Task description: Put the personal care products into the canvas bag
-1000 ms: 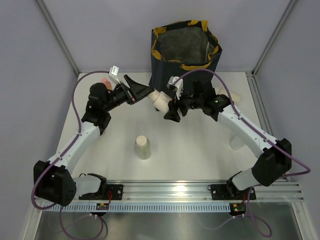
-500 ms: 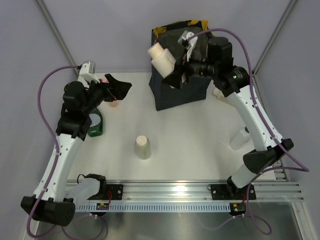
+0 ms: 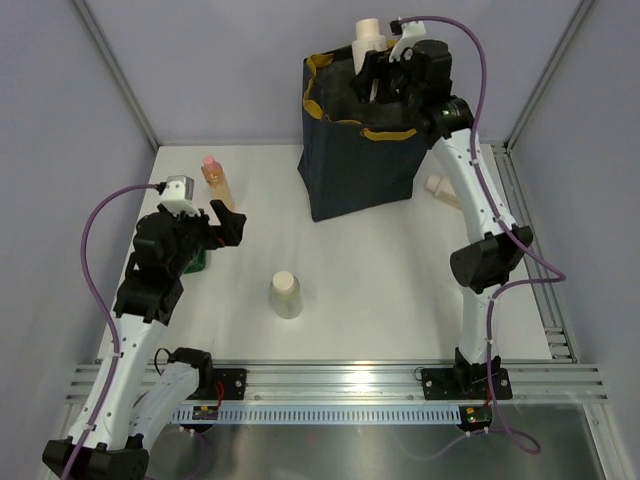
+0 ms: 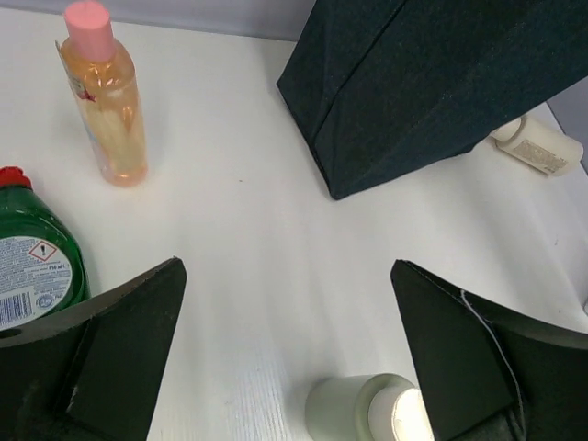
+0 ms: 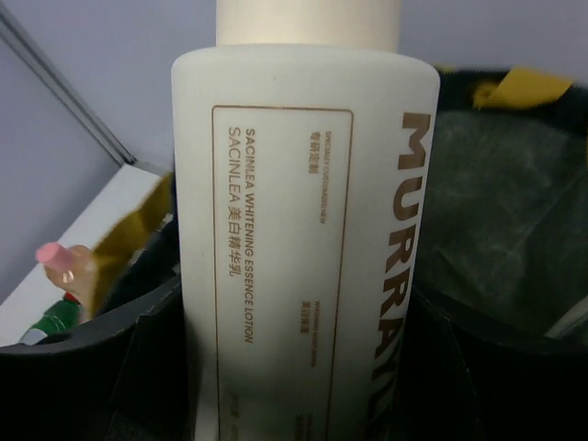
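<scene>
The canvas bag (image 3: 350, 170) stands upright at the back, dark navy with a mustard rim and grey lining (image 5: 501, 220). Over its mouth my right gripper (image 3: 385, 72) is shut on a cream lotion bottle (image 3: 368, 38), which fills the right wrist view (image 5: 299, 257) between both fingers. A peach bottle with a pink cap (image 3: 213, 180) stands left of the bag. A pale cream bottle (image 3: 285, 295) stands mid-table. Another cream bottle (image 3: 443, 190) lies right of the bag. My left gripper (image 3: 226, 226) hangs open over bare table (image 4: 287, 276), holding nothing, with the peach bottle (image 4: 110, 101) ahead to its left.
A green dish-soap bottle with a red cap (image 4: 32, 262) lies by the left arm (image 3: 195, 258). Grey walls and metal posts close the back and sides. A metal rail (image 3: 340, 385) runs along the near edge.
My right arm has lifted the cream bottle from in front of the bag to above its mouth. My left arm has drawn back toward the near left, still open.
</scene>
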Controlling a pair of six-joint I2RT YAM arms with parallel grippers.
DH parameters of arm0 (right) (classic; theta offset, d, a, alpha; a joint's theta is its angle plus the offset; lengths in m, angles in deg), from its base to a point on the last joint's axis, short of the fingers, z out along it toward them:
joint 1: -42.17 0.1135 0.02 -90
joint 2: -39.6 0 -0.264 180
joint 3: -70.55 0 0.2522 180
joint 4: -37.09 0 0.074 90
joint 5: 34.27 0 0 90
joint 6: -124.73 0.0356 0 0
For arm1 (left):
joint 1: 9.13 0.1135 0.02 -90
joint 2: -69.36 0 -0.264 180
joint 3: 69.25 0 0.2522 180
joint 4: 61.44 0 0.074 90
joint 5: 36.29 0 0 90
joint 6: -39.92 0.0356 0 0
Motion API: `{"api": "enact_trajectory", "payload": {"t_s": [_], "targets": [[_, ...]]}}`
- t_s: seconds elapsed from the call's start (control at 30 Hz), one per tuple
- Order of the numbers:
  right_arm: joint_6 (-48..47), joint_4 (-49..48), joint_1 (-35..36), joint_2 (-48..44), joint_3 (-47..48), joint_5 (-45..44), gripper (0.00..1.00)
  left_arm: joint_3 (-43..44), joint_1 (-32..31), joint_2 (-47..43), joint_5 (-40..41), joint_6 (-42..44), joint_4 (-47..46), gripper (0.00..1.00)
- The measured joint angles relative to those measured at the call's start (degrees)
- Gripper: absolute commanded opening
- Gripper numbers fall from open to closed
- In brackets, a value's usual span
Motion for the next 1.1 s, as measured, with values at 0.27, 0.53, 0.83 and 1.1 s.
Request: {"api": "enact_trajectory", "payload": {"t_s": [0.27,0.53,0.83,1.1], "targets": [[-1.5,-1.2,-1.4,6.1,-11.6,15.0,0.00,-2.8,0.0,-3.8,0.5,0.2,-0.1,0.99],[-5.6,1.0,-1.5,11.1,-8.5,25.6,0.00,-4.5,0.0,-3.6,0.5,0.5,-0.3,0.99],[-7.7,0.9,-1.5,17.7,-7.5,25.4,0.00,-4.7,0.0,-2.4,0.5,0.4,-1.1,0.99],[-8.3,1.0,-1.5,22.1,-7.5,25.8,0.02,-5.0,0.0,-1.7,1.0,0.4,-1.8,0.99]]}}
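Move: The right hand already holds the white lotion bottle above the canvas bag; the middle of the bag's mouth lies about 3 cm ahead of it, level sideways and some 13 cm below. On the table, roughly 40 cm down and 13 cm nearer the base, a lying cream bottle is about 25 cm to its right and the pink-capped bottle about 40 cm to its left. From the left hand the bag mouth is about 29 cm ahead, 32 cm right and a little higher. Still pinched in the right fingers, the lotion bottle is lowered through the mouth deep into the canvas bag, the gripper coming down against the bag's front right rim. The hand sinks about 28 cm, easing off midway, and shifts slightly left while turning counter-clockwise and tipping further down, each some 25 degrees. The empty left hand, fingers open, sinks a couple of centimetres. ##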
